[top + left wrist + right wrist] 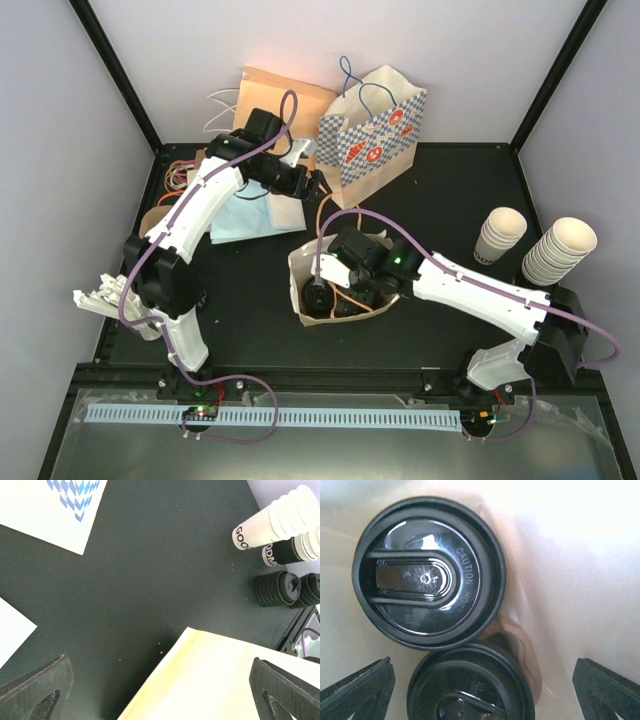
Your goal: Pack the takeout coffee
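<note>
Two takeout coffees stand inside the open cream paper bag (300, 262) at the table's middle. In the right wrist view I look straight down on their black lids: one coffee (427, 572) higher in the frame, the other coffee (470, 680) just below it and touching it. My right gripper (482, 692) hangs open in the bag's mouth, its fingers (360, 690) wide of the lower lid on both sides and touching nothing. In the top view, the lids (321, 298) show beside the right gripper (338, 288). My left gripper (318, 186) is open and empty at the back, by the checkered bag (375, 130).
A flat brown bag (285, 95) lies behind the checkered one, and pale blue paper (245, 215) lies under the left arm. Two stacks of lidless cups (560, 250) sit at the right edge. The left wrist view shows these cups (280, 520), piles of loose black lids (277, 587) and the cream bag (215, 680).
</note>
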Robot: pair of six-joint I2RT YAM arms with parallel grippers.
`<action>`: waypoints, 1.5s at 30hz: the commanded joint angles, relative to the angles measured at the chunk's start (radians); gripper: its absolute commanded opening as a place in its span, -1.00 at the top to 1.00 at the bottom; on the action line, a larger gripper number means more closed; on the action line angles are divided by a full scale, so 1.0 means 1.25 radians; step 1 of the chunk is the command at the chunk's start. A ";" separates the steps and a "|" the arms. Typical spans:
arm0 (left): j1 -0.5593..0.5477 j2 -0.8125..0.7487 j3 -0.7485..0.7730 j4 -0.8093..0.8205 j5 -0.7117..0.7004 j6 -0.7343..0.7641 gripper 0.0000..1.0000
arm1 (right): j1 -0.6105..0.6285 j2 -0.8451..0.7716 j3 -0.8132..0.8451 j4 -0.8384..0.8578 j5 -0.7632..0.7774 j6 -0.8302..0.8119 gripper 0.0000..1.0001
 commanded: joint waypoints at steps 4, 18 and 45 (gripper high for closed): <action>0.008 -0.052 0.000 -0.028 0.001 0.005 -0.97 | -0.003 0.035 0.116 -0.088 -0.001 0.004 -1.00; 0.014 -0.219 -0.109 -0.024 -0.084 -0.018 -0.98 | -0.003 0.033 0.214 -0.139 0.042 0.042 -1.00; -0.088 -0.544 -0.426 0.116 0.019 -0.188 -0.90 | 0.019 0.049 0.326 -0.212 0.441 0.040 -1.00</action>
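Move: The bag's far handle stands up about 11 cm ahead of the open right hand, 3 cm to its left and 9 cm higher. Inside the bag, the right cup lid lies some 4 cm straight below that hand, and the left cup lid lies 8 cm to the hand's left, 2 cm back and 4 cm below. For the left hand, the bag's middle lies roughly 17 cm back, 4 cm right and 16 cm down, with the far handle 7 cm back and 4 cm right, nearly level. Out of the bag, away from the two lidded cups, the right hand rises about 11 cm with its fingers wide open, then also eases forward towards the far handle, turning clockwise and tipping its fingers up and outward. The left hand, still open, swings some 15 cm back and somewhat up and left, dipping slightly at the end, to a place above the bag's left side. ##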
